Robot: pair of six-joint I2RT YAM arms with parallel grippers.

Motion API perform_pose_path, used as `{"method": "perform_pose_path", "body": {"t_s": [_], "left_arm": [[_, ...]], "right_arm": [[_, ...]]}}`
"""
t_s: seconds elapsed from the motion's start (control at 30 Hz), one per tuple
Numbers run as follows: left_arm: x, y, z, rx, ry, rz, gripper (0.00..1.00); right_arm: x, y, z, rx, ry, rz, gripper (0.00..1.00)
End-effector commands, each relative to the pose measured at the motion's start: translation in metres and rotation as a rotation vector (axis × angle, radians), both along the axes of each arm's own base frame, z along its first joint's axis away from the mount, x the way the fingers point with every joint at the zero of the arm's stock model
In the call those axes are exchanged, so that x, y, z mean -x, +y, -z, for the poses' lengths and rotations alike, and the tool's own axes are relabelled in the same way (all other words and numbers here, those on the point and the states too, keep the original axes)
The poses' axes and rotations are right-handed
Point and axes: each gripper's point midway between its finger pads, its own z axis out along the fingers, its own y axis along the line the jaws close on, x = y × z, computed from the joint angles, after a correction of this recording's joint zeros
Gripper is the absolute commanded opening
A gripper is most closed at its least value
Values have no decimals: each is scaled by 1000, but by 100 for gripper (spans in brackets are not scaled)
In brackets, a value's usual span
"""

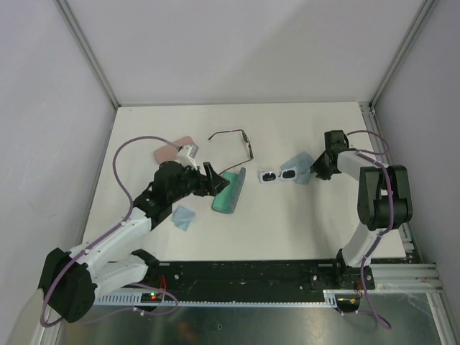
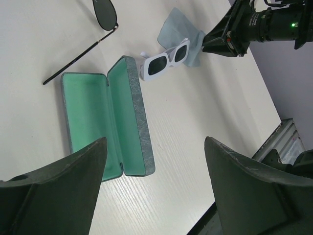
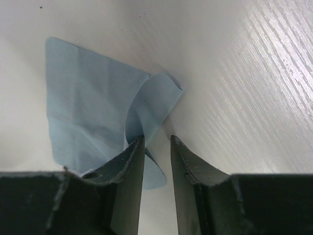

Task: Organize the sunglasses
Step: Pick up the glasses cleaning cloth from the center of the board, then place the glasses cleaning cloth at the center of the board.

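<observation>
The black wire-framed sunglasses (image 1: 233,140) (image 2: 105,14) lie unfolded at the back of the table. Between the two arms sit the white sunglasses (image 1: 279,175) (image 2: 168,58) with dark lenses, touching a light-blue cloth (image 1: 300,165) (image 3: 88,107). My right gripper (image 1: 313,172) (image 3: 156,142) is at that cloth's right edge, jaws a narrow gap apart. A curled fold of the cloth rests against the left finger (image 3: 132,161) and is not pinched. My left gripper (image 1: 215,180) (image 2: 155,147) hovers wide open and holds nothing, just left of an open case (image 1: 230,190) (image 2: 102,122) with green lining.
A pink case (image 1: 172,147) lies behind the left arm. A second light-blue cloth (image 1: 184,217) sits in front of the left arm. The table's right edge and a black rail (image 1: 287,277) along the front bound the surface.
</observation>
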Motion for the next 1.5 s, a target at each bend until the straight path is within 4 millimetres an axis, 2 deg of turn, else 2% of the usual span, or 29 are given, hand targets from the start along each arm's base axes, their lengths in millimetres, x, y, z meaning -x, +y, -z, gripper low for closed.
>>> {"method": "perform_pose_path", "body": {"t_s": [0.0, 0.27, 0.4, 0.47, 0.5, 0.57, 0.63, 0.7, 0.8, 0.9, 0.97, 1.03, 1.17, 1.23, 1.27, 1.33, 1.4, 1.47], "left_arm": [[1, -3, -4, -5, -37, 26, 85], [-2, -6, -1, -13, -23, 37, 85], [-2, -6, -1, -16, -27, 38, 85], [-1, -6, 0, -17, -23, 40, 85], [-1, -6, 0, -16, -22, 42, 85], [-1, -6, 1, -17, -21, 41, 85], [0, -6, 2, -17, -21, 41, 85], [0, -6, 1, -16, -23, 44, 85], [1, -7, 0, -16, -26, 50, 85], [1, -11, -4, -12, -32, 57, 85], [3, -17, -6, -13, -34, 70, 85], [5, -23, -7, -17, -36, 84, 85], [10, -35, -5, -28, -33, 109, 85], [12, -40, -4, -31, -29, 121, 85], [12, -42, -4, -32, -27, 125, 85], [13, -45, -5, -31, -26, 132, 85], [13, -47, -8, -28, -30, 135, 85], [12, -45, -11, -25, -40, 124, 85]], "right_arm": [[-16, -2, -4, -2, -33, 16, 34], [-26, -4, 4, 12, -18, 18, 35], [-29, -10, 16, 40, 21, 28, 32], [-28, -13, 26, 46, 64, 31, 20], [-25, -14, 30, 48, 84, 34, 10], [-23, -17, 32, 57, 100, 37, 2], [-21, -22, 23, 88, 95, 43, 1], [-20, -29, 3, 143, 65, 48, 0], [-17, -39, -42, 206, -9, 52, 0], [-14, -37, -87, 248, -101, -7, 0], [-10, -24, -118, 265, -174, -82, 0], [0, -5, -135, 265, -204, -156, 0], [31, 45, -143, 208, -185, -320, 0], [44, 79, -150, 161, -206, -443, 0], [52, 102, -155, 123, -227, -534, 0], [66, 142, -170, 53, -293, -686, 0], [80, 163, -185, -2, -339, -762, 0], [89, 166, -189, -54, -330, -764, 0]]}}
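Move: The cleaning cloth's middle lies about 3 cm ahead of the right hand and 5 cm to its left, only a centimetre or two below it, with a curled-up corner close to the fingers. The white sunglasses lie some 13 cm to that hand's left, about level with it, and the open green case about 31 cm to its left and 7 cm nearer the base. From the left hand the cloth is roughly 15 cm ahead, 28 cm to the right and 17 cm below. Staying low over the board, the right hand slides about 5 cm forward along the cloth's right side and shuts its half-open fingers on it, drawing back a little, then lifts it some 15 cm and sweeps about as far left towards the green case, turning some 35 degrees counter-clockwise and tipping its fingers a little upwards. Late on, the left hand, fingers open and empty, shifts about 4 cm right, slightly back and down, towards the oncoming cloth. ##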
